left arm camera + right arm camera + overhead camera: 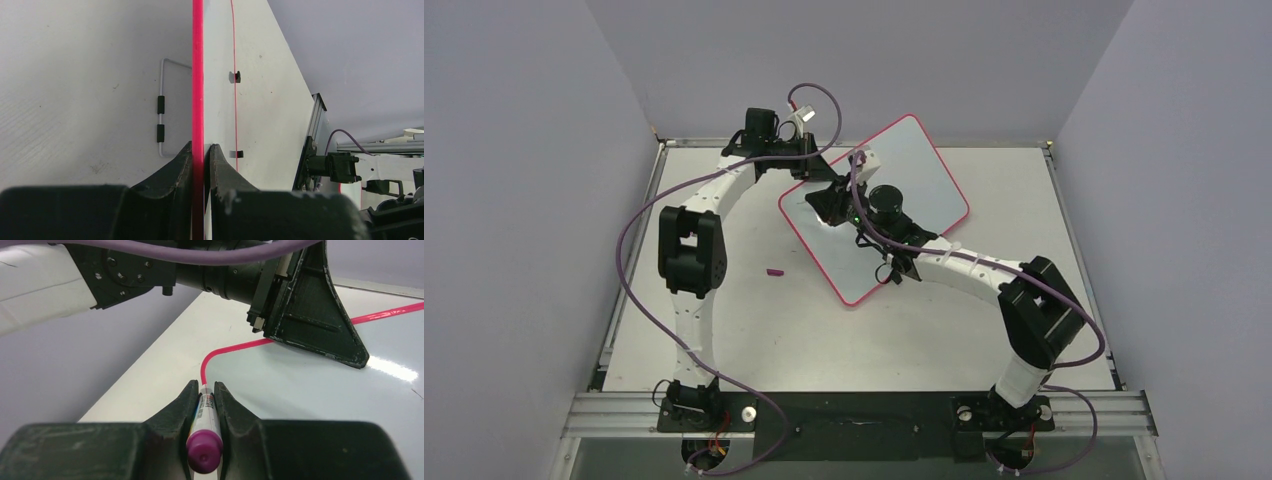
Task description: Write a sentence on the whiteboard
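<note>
The whiteboard (924,170), glossy white with a thin pink frame, lies slanted in the middle of the table. My left gripper (816,168) is shut on its upper left edge; in the left wrist view both jaws pinch the pink rim (198,75) at the left gripper (201,147). Over the board's left part, my right gripper (836,205) is shut on a white marker with a purple end (205,440). In the right wrist view the right gripper (204,385) points the marker at the board (310,385) near its rounded corner. The sentence is out of view; the board parts that show are white but for a short dark pen stroke.
A small purple cap (775,271) lies on the table left of the board. A white wire bracket with black sleeves (161,115) sits beside the gripped rim. Black clips (236,76) sit near that edge. Metal rails (1064,230) and grey walls bound the table.
</note>
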You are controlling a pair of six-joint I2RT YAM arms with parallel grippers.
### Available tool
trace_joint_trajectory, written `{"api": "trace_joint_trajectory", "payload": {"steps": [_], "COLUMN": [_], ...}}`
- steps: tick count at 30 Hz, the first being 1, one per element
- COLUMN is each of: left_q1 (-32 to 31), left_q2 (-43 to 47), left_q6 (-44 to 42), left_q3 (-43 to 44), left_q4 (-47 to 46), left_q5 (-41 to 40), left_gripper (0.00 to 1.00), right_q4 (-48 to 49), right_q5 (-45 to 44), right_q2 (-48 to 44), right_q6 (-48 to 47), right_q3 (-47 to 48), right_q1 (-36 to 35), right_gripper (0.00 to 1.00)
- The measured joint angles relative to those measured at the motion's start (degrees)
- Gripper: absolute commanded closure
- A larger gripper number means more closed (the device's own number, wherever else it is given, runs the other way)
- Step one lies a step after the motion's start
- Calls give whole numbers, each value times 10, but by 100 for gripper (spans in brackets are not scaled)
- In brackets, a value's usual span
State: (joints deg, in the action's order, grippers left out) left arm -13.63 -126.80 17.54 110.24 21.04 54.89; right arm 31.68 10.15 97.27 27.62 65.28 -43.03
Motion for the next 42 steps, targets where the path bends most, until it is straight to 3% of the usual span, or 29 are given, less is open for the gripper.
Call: {"api": "trace_joint_trajectory", "payload": {"steps": [17, 42], "left_q1": [0, -1], "left_q2": [3, 7], "left_q6": [7, 11], "left_q3": [-2, -9], "left_q4": [-1, -7], "left_q5": [-6, -10], "left_gripper": [100, 100], "right_q4": [-53, -67], "right_q5": [-81, -109], "right_q2": [42, 48], "right_q6": [-18, -30], "right_q3": [26, 26], "right_q1": [-8, -15], "right_gripper": [100, 100]}}
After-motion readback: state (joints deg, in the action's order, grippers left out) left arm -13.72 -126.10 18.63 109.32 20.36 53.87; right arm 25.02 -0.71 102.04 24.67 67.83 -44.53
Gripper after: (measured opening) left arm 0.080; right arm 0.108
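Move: Just in front of the right hand, which already grips the marker, lies the writing spot on the tilted whiteboard: about 5 cm ahead, 4 cm left and 6 cm below. The board's rounded left corner is some 3 cm ahead, 8 cm left and 6 cm lower; the left gripper's tips stand about 8 cm ahead, 4 cm to the right and 6 cm lower. From the left hand the spot is 3 cm back and 8 cm left, slightly below. Lowering the marker towards the board face, the right hand sinks about 4 cm while reaching some 2.5 cm forward, turning clockwise by roughly 10 degrees and dipping its left side. It then nearly holds its place and finally sinks another centimetre, the fingers still shut on the marker; whether the tip touches can't be seen. The left hand stays put, still pinching the board's upper edge. ##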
